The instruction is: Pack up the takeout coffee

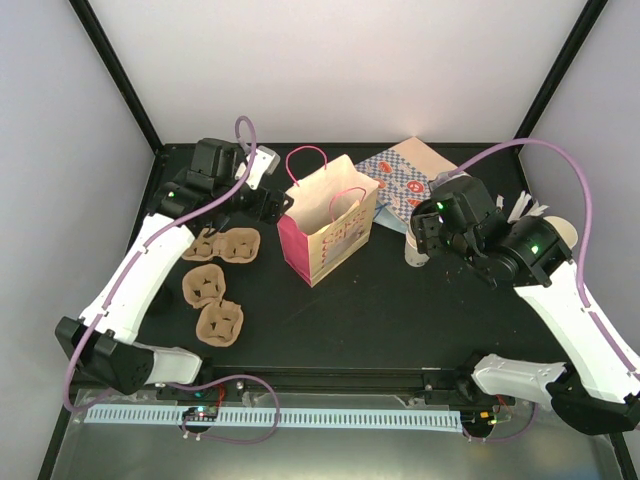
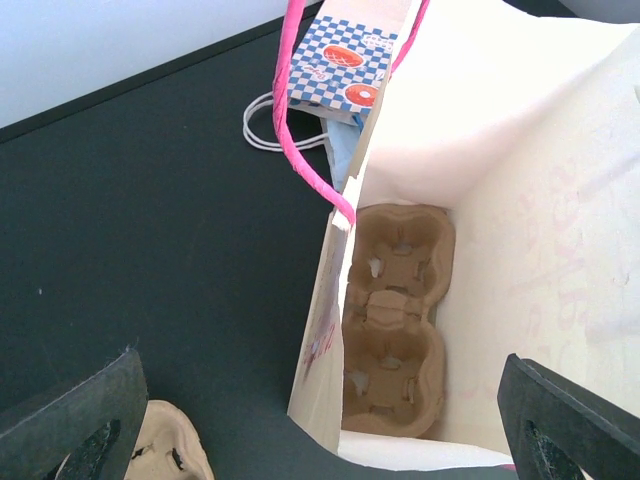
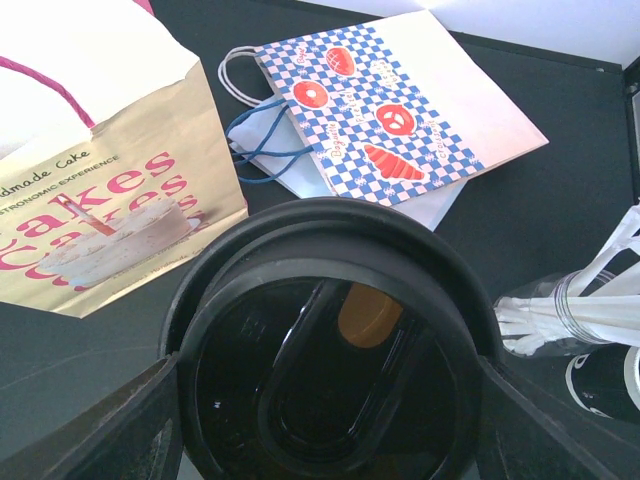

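Note:
The takeout coffee point(image 1: 414, 250), a black cup under a black lid point(image 3: 330, 370), is held up right of the pink-and-cream bag point(image 1: 330, 225). My right gripper point(image 1: 428, 232) is shut on it, a finger pressed against each side of the lid in the right wrist view point(image 3: 330, 400). The bag point(image 3: 110, 200) stands upright and open. My left gripper point(image 1: 268, 203) hangs open over the bag's left edge point(image 2: 320, 420), holding nothing. In the left wrist view a brown cup carrier point(image 2: 395, 320) lies on the bag's floor.
Two more brown carriers point(image 1: 225, 245) point(image 1: 203, 285) point(image 1: 218, 322) lie on the table left of the bag. A flat blue-checkered bag point(image 1: 400, 180) lies behind it. A bundle of white straws point(image 3: 570, 310) sits at the right.

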{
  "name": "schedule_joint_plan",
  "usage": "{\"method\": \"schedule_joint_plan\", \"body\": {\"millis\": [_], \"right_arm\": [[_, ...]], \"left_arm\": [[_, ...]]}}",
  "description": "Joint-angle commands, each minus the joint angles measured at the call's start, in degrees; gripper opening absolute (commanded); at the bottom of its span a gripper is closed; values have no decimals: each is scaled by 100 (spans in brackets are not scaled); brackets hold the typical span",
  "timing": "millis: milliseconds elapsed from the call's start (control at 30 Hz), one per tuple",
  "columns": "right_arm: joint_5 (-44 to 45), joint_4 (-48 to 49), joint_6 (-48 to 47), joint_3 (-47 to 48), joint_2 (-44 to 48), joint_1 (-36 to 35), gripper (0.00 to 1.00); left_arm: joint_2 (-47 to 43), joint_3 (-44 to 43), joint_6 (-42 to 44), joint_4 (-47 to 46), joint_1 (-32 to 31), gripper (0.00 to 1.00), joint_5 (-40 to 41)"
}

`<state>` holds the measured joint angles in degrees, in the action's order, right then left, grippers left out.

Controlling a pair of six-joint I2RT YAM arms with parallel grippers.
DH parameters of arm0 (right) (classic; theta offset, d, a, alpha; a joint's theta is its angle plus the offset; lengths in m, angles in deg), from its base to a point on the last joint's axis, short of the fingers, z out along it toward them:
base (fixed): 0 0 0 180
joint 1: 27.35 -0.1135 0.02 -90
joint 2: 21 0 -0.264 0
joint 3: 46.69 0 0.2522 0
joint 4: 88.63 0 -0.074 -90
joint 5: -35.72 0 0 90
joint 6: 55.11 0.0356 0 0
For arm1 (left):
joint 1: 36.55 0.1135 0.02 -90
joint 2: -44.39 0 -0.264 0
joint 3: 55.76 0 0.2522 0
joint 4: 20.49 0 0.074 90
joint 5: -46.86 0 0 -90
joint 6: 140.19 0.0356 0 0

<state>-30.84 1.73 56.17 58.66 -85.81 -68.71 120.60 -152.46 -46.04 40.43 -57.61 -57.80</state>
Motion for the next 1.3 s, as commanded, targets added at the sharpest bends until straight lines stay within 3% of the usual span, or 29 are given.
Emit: {"method": "schedule_joint_plan", "body": {"millis": [0,433,733,1000,1267], "right_arm": [[51,47,-44,69,96,32,71],[51,117,-133,211,50,31,71],[40,121,-124,190,97,32,71],[46,126,-135,230,79,34,71],[115,126,-168,293,77,35,71]], "left_arm": [[-127,-93,124,57,32,98,-125],[289,-306,238,153,32,84,-82],[938,-878,288,224,10,78,-547],[1273,-1032,291,118,-12,53,-813],[1204,-1020,509,242,-42,7,-855]]}}
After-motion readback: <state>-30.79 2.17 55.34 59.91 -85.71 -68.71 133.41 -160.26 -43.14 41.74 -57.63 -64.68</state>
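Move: The paper bag's far-left rim, just on the near side of where the far pink handle is rooted, lies about 4 cm ahead of the left hand, 4 cm to its right and 3 cm lower. The cup carrier on the table lies level with the hand, some 17 cm left and 24 cm down; the checked flat bag about 16 cm ahead, 28 cm right and 26 cm below. From the right hand, that rim is roughly 6 cm ahead, 23 cm left and 6 cm lower. Bring the left gripper forward and to the right, lowering it about 3 cm (some 5 cm of travel in all), so its open fingers straddle the bag's far-left wall beside the handle root. Tip it down and turn it clockwise slightly, then shut the fingers almost fully on the thin paper edge. Keep the right hand practically still, holding the black-lidded cup. ##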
